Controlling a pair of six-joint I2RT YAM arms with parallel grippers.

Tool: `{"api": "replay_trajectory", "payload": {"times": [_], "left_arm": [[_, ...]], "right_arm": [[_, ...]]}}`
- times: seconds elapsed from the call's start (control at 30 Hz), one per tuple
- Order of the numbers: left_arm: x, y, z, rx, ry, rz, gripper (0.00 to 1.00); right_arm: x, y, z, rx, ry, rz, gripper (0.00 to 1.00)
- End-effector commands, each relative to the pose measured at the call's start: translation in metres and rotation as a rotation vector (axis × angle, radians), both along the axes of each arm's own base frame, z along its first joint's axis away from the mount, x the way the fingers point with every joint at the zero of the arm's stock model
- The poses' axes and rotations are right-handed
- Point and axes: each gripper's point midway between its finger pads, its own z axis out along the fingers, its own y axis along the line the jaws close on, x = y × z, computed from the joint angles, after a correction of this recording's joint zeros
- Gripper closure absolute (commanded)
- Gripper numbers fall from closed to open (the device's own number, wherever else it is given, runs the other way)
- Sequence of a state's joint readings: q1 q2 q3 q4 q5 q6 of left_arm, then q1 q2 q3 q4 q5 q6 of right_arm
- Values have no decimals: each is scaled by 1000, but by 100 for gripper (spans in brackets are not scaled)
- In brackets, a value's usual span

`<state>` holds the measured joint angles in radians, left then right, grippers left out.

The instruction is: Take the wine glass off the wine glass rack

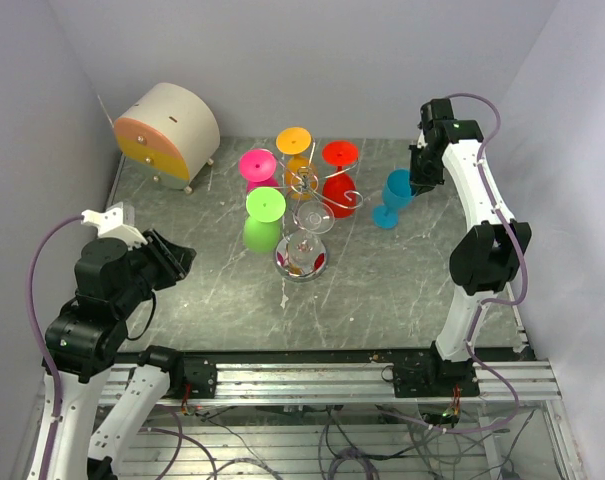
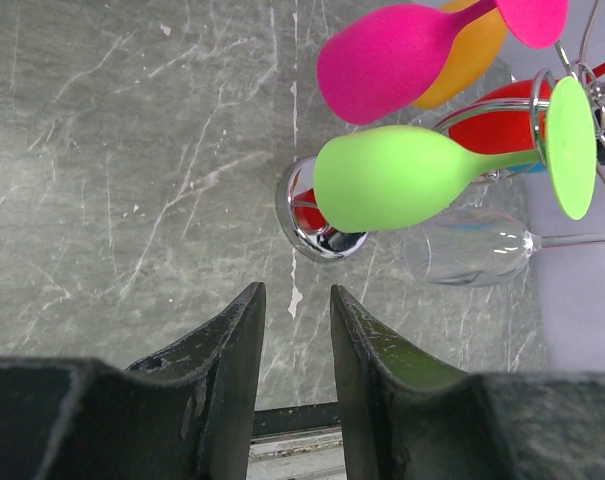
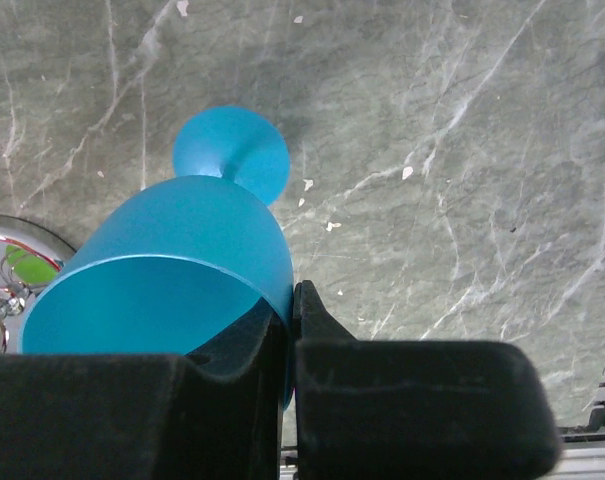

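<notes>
The wine glass rack stands mid-table on a shiny round base. Green, pink, orange, red and clear glasses hang upside down from it. To its right a blue wine glass is upright and off the rack. My right gripper is shut on its rim, one finger inside the bowl and one outside. Its foot is at or just above the table. My left gripper is open and empty, high over the left part of the table, left of the green glass.
A round beige drawer box with orange and yellow fronts sits at the back left. Grey walls close in the left, back and right sides. A metal rail runs along the near edge.
</notes>
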<state>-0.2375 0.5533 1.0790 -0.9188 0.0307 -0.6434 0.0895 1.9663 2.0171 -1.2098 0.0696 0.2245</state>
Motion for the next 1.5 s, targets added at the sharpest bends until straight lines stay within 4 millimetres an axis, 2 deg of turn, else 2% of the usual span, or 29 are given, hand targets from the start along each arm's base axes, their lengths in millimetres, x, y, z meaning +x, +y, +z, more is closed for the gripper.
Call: {"api": "replay_trajectory", "payload": {"times": [0.0,0.3,0.5,0.57,0.63,0.7,0.87,1.0,1.1,1.17,1.3,1.47], "left_arm": [[-2,-2,-5,-13,8,-7,57],[-5,1,-7,-3,15,5,57],[-6,2,-8,-3,19,8,57],[-6,2,-10,-2,25,8,57],[-6,2,-11,-4,26,9,57],[-6,1,-11,-8,29,8,58],[-6,1,-11,-13,30,9,58],[-6,1,-12,-11,31,12,58],[-6,2,-12,-8,34,15,58],[-5,3,-12,-7,33,19,58],[-5,3,-10,-9,30,23,58],[-7,5,-5,-4,24,30,58]], "right_arm": [[0,-5,-13,-28,28,5,96],[-1,1,-41,-57,77,14,96],[-1,0,-45,-66,76,8,92],[0,1,-42,-68,64,8,86],[1,1,-36,-65,47,10,72],[1,2,-28,-59,30,13,65],[2,6,11,-26,-56,18,61],[5,10,65,11,-176,4,64],[4,23,107,96,-286,16,63],[4,41,132,198,-353,52,62],[-3,99,176,522,-469,202,57],[-13,142,193,814,-481,319,57]]}}
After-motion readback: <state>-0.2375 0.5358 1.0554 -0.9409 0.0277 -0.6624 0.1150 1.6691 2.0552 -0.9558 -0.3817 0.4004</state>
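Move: My right hand holds the blue glass by the right side of its rim. The bare table spot it is going to is some 19 cm below, about 4 cm left and level fore-and-aft. The red glass hangs about 17 cm to my left, 1 cm farther out and 3 cm higher; the rack base is 27 cm left, 8 cm back and 18 cm below. From my left hand, that spot lies about 24 cm ahead, 47 cm right and 31 cm below. I lower the pinched blue glass almost straight down, about 4.5 cm, until its foot is on the table, then hold there and open my right fingers to let go of the rim. Once open, I climb clear of the glass, about 22 cm up and speeding up, veering left late as I swing my fingers up and left towards the rack. ##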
